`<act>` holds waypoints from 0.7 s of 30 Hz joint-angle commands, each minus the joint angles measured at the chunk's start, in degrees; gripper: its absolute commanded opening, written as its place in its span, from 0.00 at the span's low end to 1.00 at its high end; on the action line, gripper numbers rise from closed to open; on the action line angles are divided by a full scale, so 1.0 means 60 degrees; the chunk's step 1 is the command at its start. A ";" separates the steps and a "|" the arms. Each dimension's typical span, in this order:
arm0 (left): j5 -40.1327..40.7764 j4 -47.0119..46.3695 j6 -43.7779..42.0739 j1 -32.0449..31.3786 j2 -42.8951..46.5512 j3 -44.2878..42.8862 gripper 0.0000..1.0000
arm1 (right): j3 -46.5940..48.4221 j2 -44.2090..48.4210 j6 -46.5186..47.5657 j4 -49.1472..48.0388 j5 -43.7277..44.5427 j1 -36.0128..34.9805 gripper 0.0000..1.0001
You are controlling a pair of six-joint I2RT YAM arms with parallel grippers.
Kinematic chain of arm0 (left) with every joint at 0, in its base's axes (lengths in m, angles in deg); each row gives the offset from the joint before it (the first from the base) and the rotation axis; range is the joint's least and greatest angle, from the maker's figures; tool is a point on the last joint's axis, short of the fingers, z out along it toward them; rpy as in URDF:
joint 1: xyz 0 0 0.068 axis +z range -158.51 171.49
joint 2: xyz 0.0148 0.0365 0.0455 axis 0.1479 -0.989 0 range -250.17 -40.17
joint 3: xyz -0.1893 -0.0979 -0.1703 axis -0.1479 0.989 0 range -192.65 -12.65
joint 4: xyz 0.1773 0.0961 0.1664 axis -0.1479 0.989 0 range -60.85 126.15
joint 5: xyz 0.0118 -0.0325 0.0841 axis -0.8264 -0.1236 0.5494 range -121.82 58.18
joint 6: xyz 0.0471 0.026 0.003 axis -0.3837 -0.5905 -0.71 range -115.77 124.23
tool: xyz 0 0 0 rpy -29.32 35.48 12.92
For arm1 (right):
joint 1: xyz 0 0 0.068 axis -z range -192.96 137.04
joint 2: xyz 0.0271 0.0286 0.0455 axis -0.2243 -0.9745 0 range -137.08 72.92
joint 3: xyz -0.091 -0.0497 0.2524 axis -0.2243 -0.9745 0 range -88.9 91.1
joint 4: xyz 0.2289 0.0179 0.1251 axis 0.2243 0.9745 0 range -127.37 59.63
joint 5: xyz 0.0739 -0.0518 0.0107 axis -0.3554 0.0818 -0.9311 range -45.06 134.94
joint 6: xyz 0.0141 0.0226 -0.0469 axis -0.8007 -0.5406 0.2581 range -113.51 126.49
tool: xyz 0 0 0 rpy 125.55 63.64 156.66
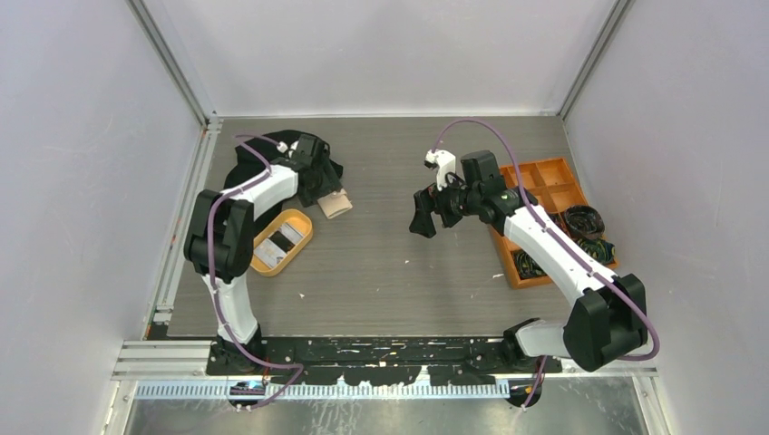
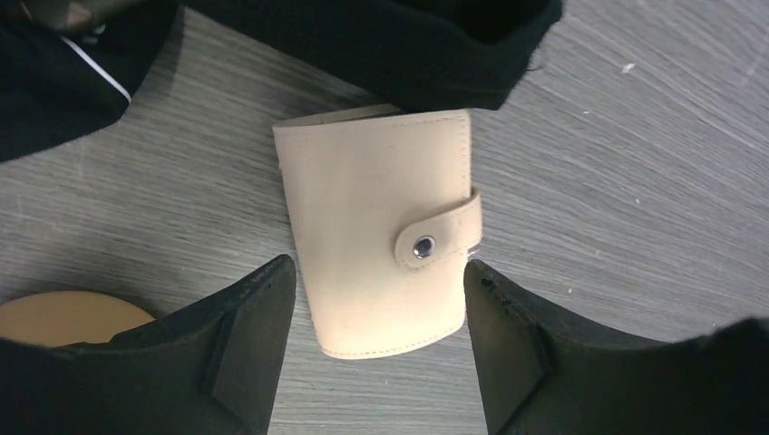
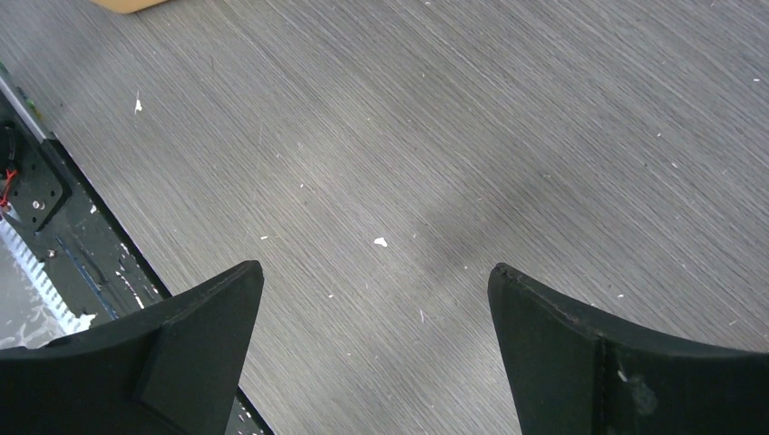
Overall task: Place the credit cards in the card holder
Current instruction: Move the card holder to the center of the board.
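Note:
The card holder (image 2: pixel 372 227) is a beige folded wallet with its snap tab fastened, lying on the table; it also shows in the top view as the card holder (image 1: pixel 336 204). My left gripper (image 2: pixel 379 265) (image 1: pixel 319 184) straddles its near half, and both fingertips are closing toward its side edges. The credit cards (image 1: pixel 279 237), pale with dark print, lie in the orange oval tray (image 1: pixel 299 237) just in front of my left arm. My right gripper (image 3: pixel 376 281) (image 1: pixel 423 223) hangs open over bare table at mid-table, holding nothing.
Black cloth (image 2: pixel 390 45) (image 1: pixel 258 163) lies bunched just behind the card holder. An orange compartmented box (image 1: pixel 542 181) with dark cables in it stands at the right. The tray's rim (image 2: pixel 63 317) shows beside my left finger.

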 commanded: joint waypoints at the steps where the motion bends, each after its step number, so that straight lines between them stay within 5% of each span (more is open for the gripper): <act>1: -0.0115 0.0237 0.0853 0.0212 -0.0425 -0.0162 0.67 | 0.0428 -0.0017 -0.0032 -0.0173 -0.0194 0.0007 1.00; 13: -0.2628 -0.0820 0.1156 0.0297 -0.0753 0.0596 0.18 | 0.0443 0.0045 0.0076 -0.0101 -0.0298 0.0011 0.99; 21: -0.3477 -0.1283 0.0783 -0.1174 -0.0232 0.1179 0.10 | 0.0311 0.0201 0.1455 0.0310 -0.0861 0.0008 0.99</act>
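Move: The card holder lies almost under my open left hand, its middle about 2 cm to the right, 1 cm nearer me and 4 cm lower. The card tray is about 9 cm to the left and 9 cm back from my left hand; the black cloth's middle lies roughly 6 cm ahead and 9 cm left. From my right hand, the card holder lies about 14 cm ahead, 20 cm left and 15 cm below. I sink my left hand about 3 cm onto the card holder and shut my half-spread fingers on its left, folded edge, pinching it. Staying low, I then draw the card holder rightwards, away from the cloth and tray, about 5 cm and gathering speed, easing some 2 cm back while my fingertips swing some 15 degrees to the right. ##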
